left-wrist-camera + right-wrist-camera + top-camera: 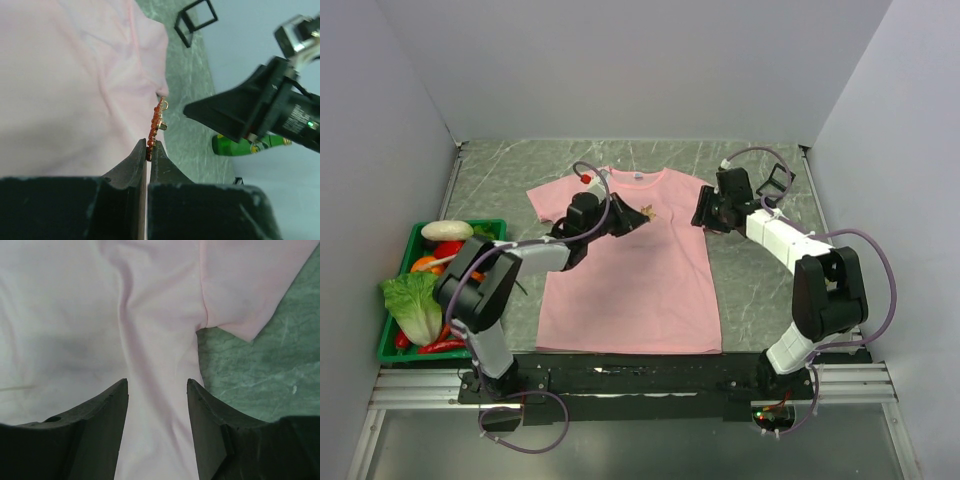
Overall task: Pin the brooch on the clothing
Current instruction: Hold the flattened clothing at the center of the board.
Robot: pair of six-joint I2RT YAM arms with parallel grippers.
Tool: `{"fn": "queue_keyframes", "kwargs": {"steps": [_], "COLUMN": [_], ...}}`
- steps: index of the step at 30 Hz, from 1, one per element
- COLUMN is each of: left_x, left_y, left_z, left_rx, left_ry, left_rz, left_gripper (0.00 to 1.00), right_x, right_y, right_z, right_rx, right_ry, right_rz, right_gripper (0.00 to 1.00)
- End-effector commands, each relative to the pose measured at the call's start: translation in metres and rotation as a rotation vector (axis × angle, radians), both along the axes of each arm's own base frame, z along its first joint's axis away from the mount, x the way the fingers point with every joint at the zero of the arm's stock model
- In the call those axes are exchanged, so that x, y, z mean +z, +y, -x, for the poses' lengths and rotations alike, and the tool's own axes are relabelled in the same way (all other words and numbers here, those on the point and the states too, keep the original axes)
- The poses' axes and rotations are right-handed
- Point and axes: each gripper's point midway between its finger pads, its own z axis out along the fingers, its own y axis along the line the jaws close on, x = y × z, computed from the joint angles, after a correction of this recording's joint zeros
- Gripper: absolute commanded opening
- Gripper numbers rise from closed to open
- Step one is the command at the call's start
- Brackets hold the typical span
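Observation:
The clothing, a pink T-shirt (pixel 630 285), lies flat on the green marbled table. My left gripper (pixel 638 216) hovers over its chest, shut on the lower edge of the brooch (pixel 155 125), a tiny orange-red jagged pin standing upright out of the fingertips (pixel 140 155). In the left wrist view the shirt (pixel 65 90) is to the left of the pin. My right gripper (pixel 700 212) is at the shirt's right sleeve seam. It is open, its fingers (pixel 107 405) astride a raised fold of the shirt (pixel 150 315) just below the armpit.
A green crate (pixel 490 224) of vegetables, with lettuce (pixel 415 305), stands at the left table edge. A small red cap on my left gripper's cable shows by the collar. A black wire frame (pixel 775 180) sits at the back right, and a green bottle (pixel 240 145) shows behind the right gripper.

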Motion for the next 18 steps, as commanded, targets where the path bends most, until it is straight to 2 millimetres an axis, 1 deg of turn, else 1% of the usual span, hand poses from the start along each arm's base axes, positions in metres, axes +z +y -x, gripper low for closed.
{"fn": "queue_keyframes", "kwargs": {"steps": [1,3,4,6,7,9,10,12,13,15,16,18], "left_x": [0.004,0.003,-0.006,-0.007,-0.017,-0.021,-0.029,-0.033,-0.043,-0.047,-0.054,-0.058], "left_y": [-0.007,-0.012,-0.013,-0.015,-0.013,-0.012,-0.013,-0.014,-0.015,-0.018,-0.018,-0.019], "left_z": [-0.018,-0.022,-0.025,-0.030,-0.033,-0.039,-0.041,-0.044,-0.045,-0.048,-0.049,-0.051], "left_rx": [0.056,0.051,0.050,0.056,0.069,0.079,0.080,0.079,0.078,0.079,0.082,0.088], "left_ry": [-0.022,-0.020,-0.007,-0.007,0.009,0.016,0.031,0.039,0.057,0.066,0.081,0.090], "left_rz": [0.104,0.108,0.099,0.097,0.080,0.078,0.080,0.088,0.082,0.081,0.080,0.079], "left_gripper": [0.01,0.01,0.01,0.01,0.01,0.01,0.01,0.01,0.01,0.01,0.01,0.01], "right_x": [0.025,0.024,0.026,0.025,0.025,0.024,0.023,0.021,0.022,0.018,0.018,0.017], "right_y": [0.006,0.007,0.008,0.007,0.007,0.006,0.006,0.007,0.007,0.007,0.008,0.009], "right_z": [-0.013,-0.013,-0.015,-0.015,-0.016,-0.016,-0.015,-0.016,-0.017,-0.018,-0.019,-0.020], "right_rx": [0.021,0.028,0.032,0.034,0.034,0.033,0.035,0.036,0.040,0.039,0.040,0.045], "right_ry": [-0.093,-0.091,-0.095,-0.093,-0.092,-0.093,-0.091,-0.090,-0.090,-0.077,-0.078,-0.077], "right_rz": [-0.079,-0.085,-0.087,-0.086,-0.088,-0.091,-0.094,-0.097,-0.098,-0.096,-0.097,-0.100], "right_gripper": [0.57,0.57,0.57,0.57,0.57,0.57,0.57,0.57,0.57,0.57,0.57,0.57]}}
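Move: Lying ahead and to the right of the left hand, which still grips the brooch, is the raised chest fold of the clothing: about 5 cm farther out, 7 cm to the right and some 10 cm below. The collar is roughly 14 cm ahead and 2 cm left, and the near-shoulder sleeve on the right about 8 cm ahead and 17 cm right, all about as low. From the open right hand, the fold lies some 4 cm ahead, 6 cm left and 5 cm down. Sinking about 7 cm while reaching some 4 cm forward, the left hand carries the brooch down towards the raised fold in the chest of the clothing, pin side leading to the right. The wrist tips a little farther down, by under 10 degrees, and the fingers keep their pinch on the brooch. ##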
